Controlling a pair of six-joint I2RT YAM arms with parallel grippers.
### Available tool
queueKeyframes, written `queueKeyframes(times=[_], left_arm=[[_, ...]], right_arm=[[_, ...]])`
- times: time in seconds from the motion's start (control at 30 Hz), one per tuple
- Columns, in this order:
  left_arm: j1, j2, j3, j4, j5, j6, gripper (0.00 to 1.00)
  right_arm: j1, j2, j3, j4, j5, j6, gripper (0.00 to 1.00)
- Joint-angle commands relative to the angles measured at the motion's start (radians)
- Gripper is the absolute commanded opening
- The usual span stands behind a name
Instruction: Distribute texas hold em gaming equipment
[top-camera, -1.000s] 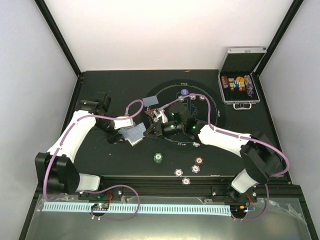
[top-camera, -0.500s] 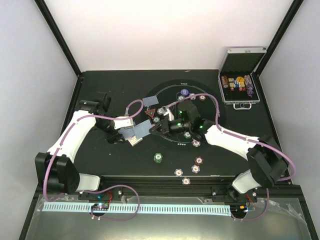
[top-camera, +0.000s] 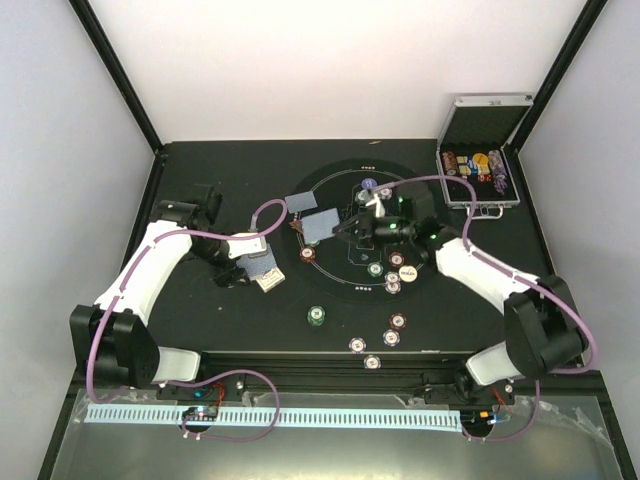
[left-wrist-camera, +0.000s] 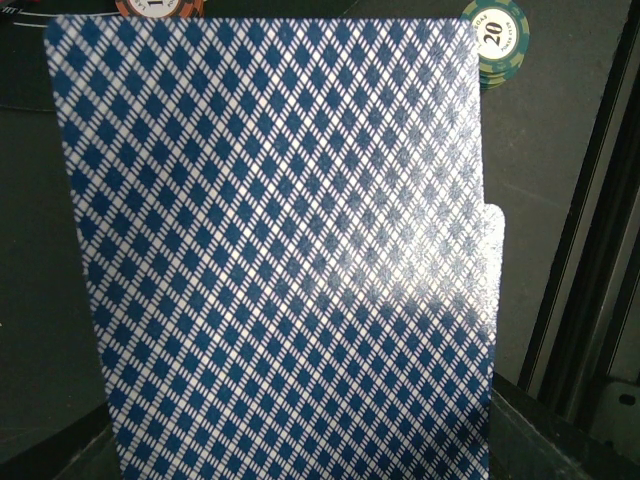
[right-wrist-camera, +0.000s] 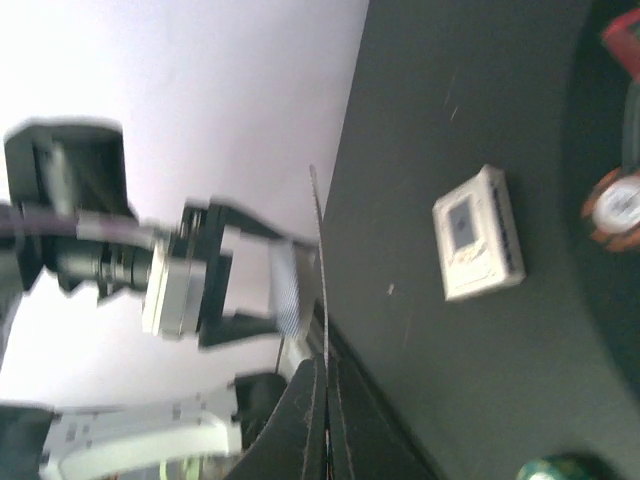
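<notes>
My left gripper (top-camera: 252, 264) is shut on a stack of blue-diamond-backed playing cards (left-wrist-camera: 280, 260), which fills the left wrist view and hides the fingers. My right gripper (top-camera: 340, 228) is shut on a single card (top-camera: 320, 227), held over the left part of the round mat. That card shows edge-on (right-wrist-camera: 321, 290) above the pressed-together fingers (right-wrist-camera: 300, 420). Another card (top-camera: 300, 203) lies flat on the mat. A green chip (top-camera: 317, 315) sits near the front, also seen as the "20" chip (left-wrist-camera: 497, 30). A red-brown chip (top-camera: 308, 253) lies under the held card.
A white card box (top-camera: 269, 283) lies beside the left gripper, and shows too in the right wrist view (right-wrist-camera: 478, 235). Several chips (top-camera: 391, 337) sit along the front edge and on the mat (top-camera: 397, 259). The open silver case (top-camera: 480, 165) stands at the back right.
My right gripper has drawn one card off the left gripper's stack and carried it right and back over the round mat. The left arm has stayed put.
</notes>
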Motion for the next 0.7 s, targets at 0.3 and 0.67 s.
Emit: queueKeyframes(times=[0.3, 0.67], left_arm=[[0.005, -0.007, 0.039, -0.025, 0.01, 0.015, 0.02], [0.005, -0.008, 0.04, -0.023, 0.013, 0.007, 0.02]], right_arm=[[-0.327, 0.528, 0.62, -0.462, 0.097, -0.298, 0.01], [-0.357, 0.993, 1.175, -0.672, 0.216, -0.303, 0.01]])
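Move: The bare spot I'm taking my right hand's card to, just past the purple Small Blind button, is about 35 cm ahead, 6 to the right and 21 below. The button lies some 32 cm ahead, 10 right; the green chip 27 ahead, 8 right; the dealt card 26 ahead, 9 left, both at table height. From my left hand the spot is roughly 40 cm ahead, 28 right, 14 below. Still pinching one blue-backed card in shut fingers, I sweep my right hand quickly forward some 28 cm towards the far side of the mat by the Small Blind button, bearing about 10 cm right as I go. The sweep begins almost level, then sinks about 12 cm, while my wrist swings clockwise and the fingers tip farther down, roughly 20 degrees each. ##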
